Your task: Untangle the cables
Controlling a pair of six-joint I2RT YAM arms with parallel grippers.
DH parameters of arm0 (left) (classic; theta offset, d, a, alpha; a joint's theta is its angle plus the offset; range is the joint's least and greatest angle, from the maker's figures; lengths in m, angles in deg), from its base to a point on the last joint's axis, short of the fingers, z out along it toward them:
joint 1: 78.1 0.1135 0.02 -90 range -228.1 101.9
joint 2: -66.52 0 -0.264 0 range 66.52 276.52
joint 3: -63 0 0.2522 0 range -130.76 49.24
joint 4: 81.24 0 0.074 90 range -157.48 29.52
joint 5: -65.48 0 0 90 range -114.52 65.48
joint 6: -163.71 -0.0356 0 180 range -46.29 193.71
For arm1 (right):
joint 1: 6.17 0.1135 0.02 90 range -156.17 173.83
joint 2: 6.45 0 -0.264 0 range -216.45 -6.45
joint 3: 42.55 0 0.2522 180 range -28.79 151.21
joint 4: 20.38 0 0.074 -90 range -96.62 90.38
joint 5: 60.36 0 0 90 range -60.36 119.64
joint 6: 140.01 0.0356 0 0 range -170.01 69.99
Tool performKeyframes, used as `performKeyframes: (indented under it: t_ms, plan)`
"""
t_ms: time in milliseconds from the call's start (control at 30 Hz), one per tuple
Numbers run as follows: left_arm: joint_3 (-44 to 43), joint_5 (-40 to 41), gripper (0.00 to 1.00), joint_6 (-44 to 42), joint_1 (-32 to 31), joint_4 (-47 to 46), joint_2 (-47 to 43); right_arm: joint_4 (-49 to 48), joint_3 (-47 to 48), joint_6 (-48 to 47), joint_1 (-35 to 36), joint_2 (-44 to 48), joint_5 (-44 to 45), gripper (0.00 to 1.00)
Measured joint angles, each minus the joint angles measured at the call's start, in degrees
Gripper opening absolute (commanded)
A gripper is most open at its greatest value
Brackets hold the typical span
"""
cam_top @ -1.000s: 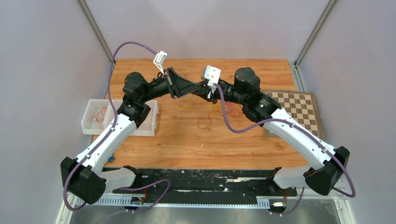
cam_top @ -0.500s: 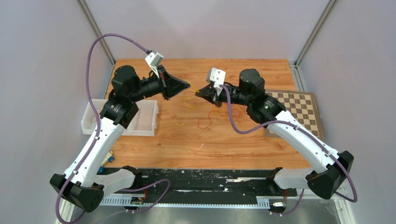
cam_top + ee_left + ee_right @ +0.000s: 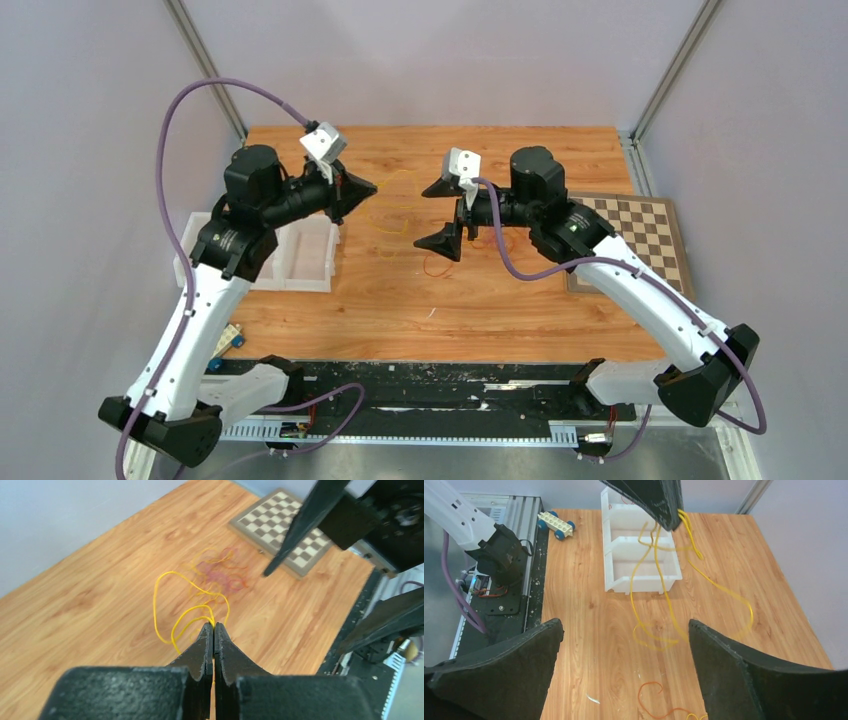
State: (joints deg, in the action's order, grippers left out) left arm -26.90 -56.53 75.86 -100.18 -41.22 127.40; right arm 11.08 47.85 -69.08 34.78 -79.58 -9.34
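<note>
My left gripper (image 3: 375, 186) (image 3: 214, 626) is shut on a thin yellow cable (image 3: 154, 605) and holds it above the wooden table. The cable's curly loops (image 3: 392, 226) (image 3: 659, 570) hang from those fingertips (image 3: 672, 522) in the air above the wood. My right gripper (image 3: 437, 215) (image 3: 625, 630) stands wide open a short way to the right, with nothing between its fingers. Beyond the yellow loops lies a blurred tangle of red, pink and orange cables (image 3: 220, 572). A single orange cable (image 3: 651, 692) (image 3: 437, 265) lies on the wood below the right gripper.
A white three-compartment bin (image 3: 300, 265) (image 3: 644, 555) sits at the table's left, partly under the left arm. A chessboard (image 3: 640, 230) (image 3: 280, 525) lies at the right edge. A small toy block on wheels (image 3: 556, 524) rests near the front left rail.
The right gripper has opened wide and let go. The left gripper has drawn back to the left with the yellow cable, so the two grippers now stand apart.
</note>
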Motion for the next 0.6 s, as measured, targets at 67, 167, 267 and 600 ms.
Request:
performKeyframes:
  t_ms: [67, 167, 267, 600]
  plan:
    - [0.0, 0.6, 0.0, -0.9, 2.4, 2.8, -1.6, 1.0, 0.5, 0.1, 0.0, 0.0, 0.2, 1.0]
    - [0.2, 0.5, 0.0, -1.3, 9.1, 6.1, -4.2, 2.4, 1.7, 0.6, 0.0, 0.7, 1.1, 1.0]
    - [1.2, -0.2, 0.0, -1.0, 17.8, 7.7, -6.7, 3.1, 2.5, 0.8, 0.0, 1.9, 2.2, 1.0]
    - [1.5, 0.2, 0.0, -1.2, 41.4, 9.4, -6.4, 7.1, 3.1, -0.3, 0.0, 5.6, 6.7, 1.0]
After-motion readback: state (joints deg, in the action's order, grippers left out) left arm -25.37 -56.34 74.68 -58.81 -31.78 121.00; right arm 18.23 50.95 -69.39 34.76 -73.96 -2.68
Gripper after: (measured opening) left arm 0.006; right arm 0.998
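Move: The left hand already pinches the yellow cable; the white box it is carried to lies about 30 cm to its left, 4 cm ahead and 35 cm below. The tangle of pink and orange cables lies some 25 cm to that hand's right, 7 cm ahead and 38 cm below. From the open right hand, the box is about 40 cm left, 7 cm ahead and 32 cm below. Left hand sweeps yellow cable 20 cm left towards white box, turning 40 degrees counter-clockwise; right rises away rightward. ##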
